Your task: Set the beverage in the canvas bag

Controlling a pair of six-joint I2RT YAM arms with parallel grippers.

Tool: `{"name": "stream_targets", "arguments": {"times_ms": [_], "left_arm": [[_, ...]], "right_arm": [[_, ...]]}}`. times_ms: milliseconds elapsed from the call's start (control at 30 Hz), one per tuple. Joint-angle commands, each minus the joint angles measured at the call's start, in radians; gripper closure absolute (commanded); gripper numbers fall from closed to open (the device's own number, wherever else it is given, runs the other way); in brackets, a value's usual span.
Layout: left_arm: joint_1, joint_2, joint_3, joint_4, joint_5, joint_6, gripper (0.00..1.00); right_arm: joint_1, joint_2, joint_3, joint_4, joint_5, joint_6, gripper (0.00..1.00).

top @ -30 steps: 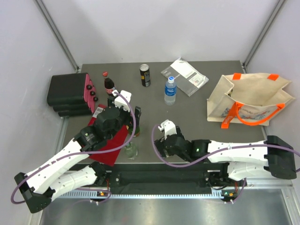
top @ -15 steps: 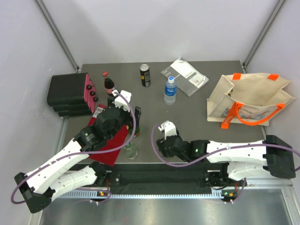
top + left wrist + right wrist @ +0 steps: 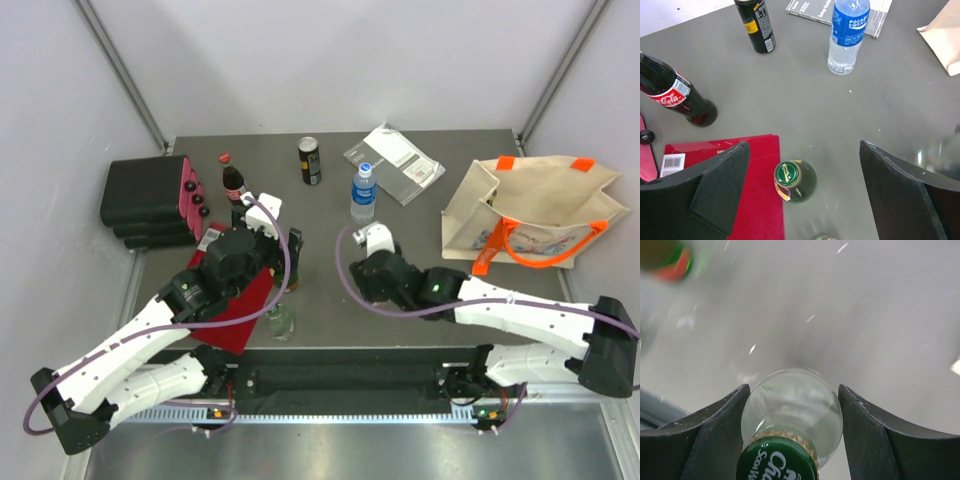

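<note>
The beverage [image 3: 790, 410], a clear glass bottle with a green cap, sits upright between the pads of my right gripper [image 3: 792, 390], which is shut on its body. From above, the right gripper [image 3: 372, 262] is near the table's middle and hides the bottle. The canvas bag [image 3: 535, 210], beige with orange handles, stands open at the right; its corner [image 3: 942, 42] shows in the left wrist view. My left gripper [image 3: 804, 165] stands wide open above a green bottle [image 3: 795, 180], touching nothing.
A second clear bottle [image 3: 280, 322] stands near the front edge beside a red booklet [image 3: 240, 295]. A cola bottle [image 3: 232, 180], black can [image 3: 310, 160] and water bottle [image 3: 363, 193] stand at the back, with a grey packet [image 3: 393, 162] and a black case [image 3: 150, 200].
My right gripper has shut on the clear bottle and moved with it away from the front edge, up and to the right. The left arm has not moved.
</note>
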Motion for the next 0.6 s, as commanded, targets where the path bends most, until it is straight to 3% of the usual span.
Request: {"name": "stream_targets", "arguments": {"times_ms": [0,233,567], "left_arm": [[-0.001,0.01,0.013,0.038,0.023,-0.003,0.06],[-0.001,0.025,0.02,0.027,0.029,-0.003,0.06],[-0.001,0.038,0.026,0.016,0.035,-0.003,0.06]], "right_arm": [[-0.129,-0.101,0.184,0.043,0.006,-0.138,1.0],[-0.345,-0.122,0.403,-0.061,-0.027,-0.274,1.0],[-0.762,-0.075,0.805,-0.167,-0.099,-0.39,1.0]]}}
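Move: Ahead and to the right of the right hand, which already grips the clear soda bottle, stands the canvas bag: its middle is about 23 cm farther out, some 41 cm to the right and roughly 5 cm lower. The Pocari bottle stands about 27 cm ahead and 2 cm left, the plastic sleeve some 43 cm ahead and 8 cm right. From the left hand the bag is about 17 cm ahead, 57 cm right. Lifting the clear soda bottle steeply, by about 23 cm, the right hand swings it right and forward off its place near the table's front edge, towards the left side of the canvas bag. On the way the fingers tip up towards level and turn clockwise, each some 20 degrees, keeping their hold around the bottle's upper part. ##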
